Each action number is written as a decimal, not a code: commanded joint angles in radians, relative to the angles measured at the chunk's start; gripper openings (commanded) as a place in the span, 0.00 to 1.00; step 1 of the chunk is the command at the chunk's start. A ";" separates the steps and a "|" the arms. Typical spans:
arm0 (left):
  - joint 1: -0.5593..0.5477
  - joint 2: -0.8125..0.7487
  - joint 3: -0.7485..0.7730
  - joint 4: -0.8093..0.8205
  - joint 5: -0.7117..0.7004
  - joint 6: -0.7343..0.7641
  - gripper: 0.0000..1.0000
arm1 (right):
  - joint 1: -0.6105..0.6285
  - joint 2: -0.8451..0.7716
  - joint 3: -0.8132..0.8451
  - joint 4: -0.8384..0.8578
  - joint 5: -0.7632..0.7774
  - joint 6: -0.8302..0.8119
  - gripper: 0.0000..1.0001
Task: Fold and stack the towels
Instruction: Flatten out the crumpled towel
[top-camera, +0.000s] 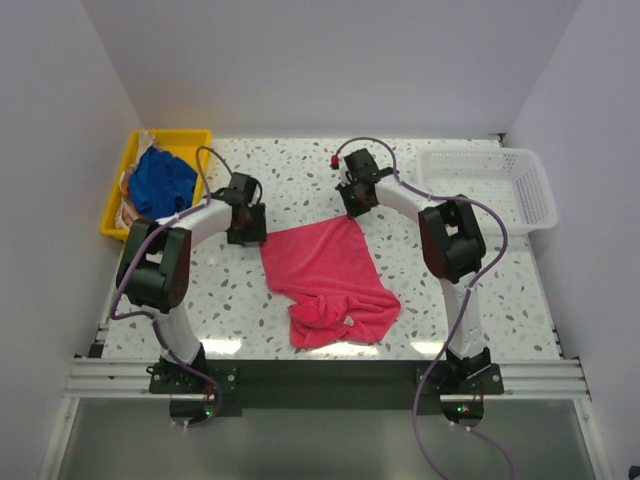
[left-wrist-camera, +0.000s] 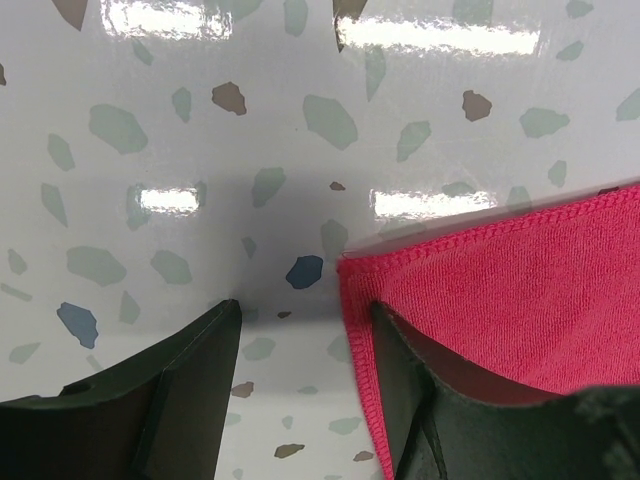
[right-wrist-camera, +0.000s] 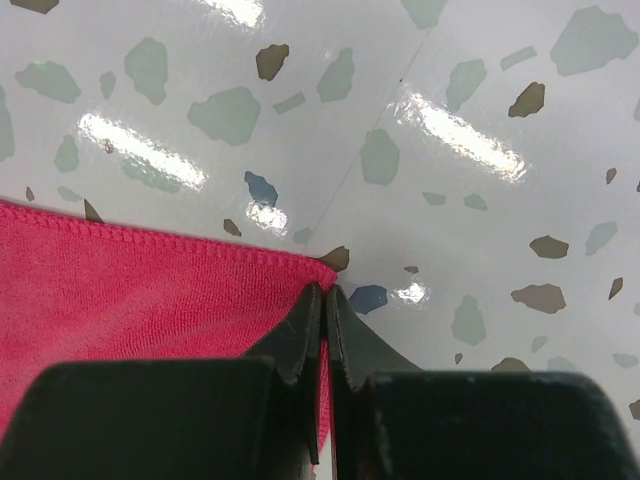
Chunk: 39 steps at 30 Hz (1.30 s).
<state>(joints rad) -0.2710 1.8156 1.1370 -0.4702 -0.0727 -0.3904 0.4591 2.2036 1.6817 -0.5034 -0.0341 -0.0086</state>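
A hot pink towel lies partly spread in the middle of the table, its near end bunched up. My right gripper is shut on the towel's far right corner; in the right wrist view the fingers pinch the hemmed corner of the pink cloth. My left gripper is at the far left corner and stands open. In the left wrist view its jaws straddle the hem of the pink towel, one finger over cloth and the other over bare table. A royal blue towel lies crumpled in the yellow tray.
The yellow tray sits at the far left of the table, with the edge of another cloth showing under the blue one. A white mesh basket stands at the far right. White walls close in the table on three sides.
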 joint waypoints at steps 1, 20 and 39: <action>-0.014 -0.002 0.009 0.039 0.039 -0.036 0.60 | 0.001 0.045 -0.007 -0.081 -0.007 -0.021 0.00; -0.083 0.106 0.001 0.027 -0.114 -0.099 0.33 | 0.001 -0.001 -0.060 -0.041 -0.004 -0.021 0.00; -0.059 0.087 0.701 -0.080 -0.285 0.223 0.00 | -0.062 -0.172 0.297 -0.050 0.166 0.038 0.00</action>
<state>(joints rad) -0.3435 1.9675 1.6199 -0.5617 -0.2874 -0.2859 0.4324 2.1777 1.8553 -0.5648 0.0433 0.0082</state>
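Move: The pink towel's free far-left corner lies about 2 cm right of the left hand and 1 cm ahead, practically at finger level. From that hand the bunched near part is about 19 cm back and 13 cm right, the yellow bin roughly 15 cm ahead and 18 cm left. The right hand already pinches the far-right corner; the far-left one is some 18 cm left and 7 cm back from it, the white basket about 27 cm right and 7 cm ahead. The towel's far-left corner gets pinched: the left hand slides about 2 cm right, low at the table, and shuts its open fingers on it while the right hand waits, keeping hold of its own corner. Both then accelerate up and away from the bunched part, the left about 11 cm forward and 9 cm up, tilting its fingertips some 15 degrees outward, the right mostly up with less forward. ##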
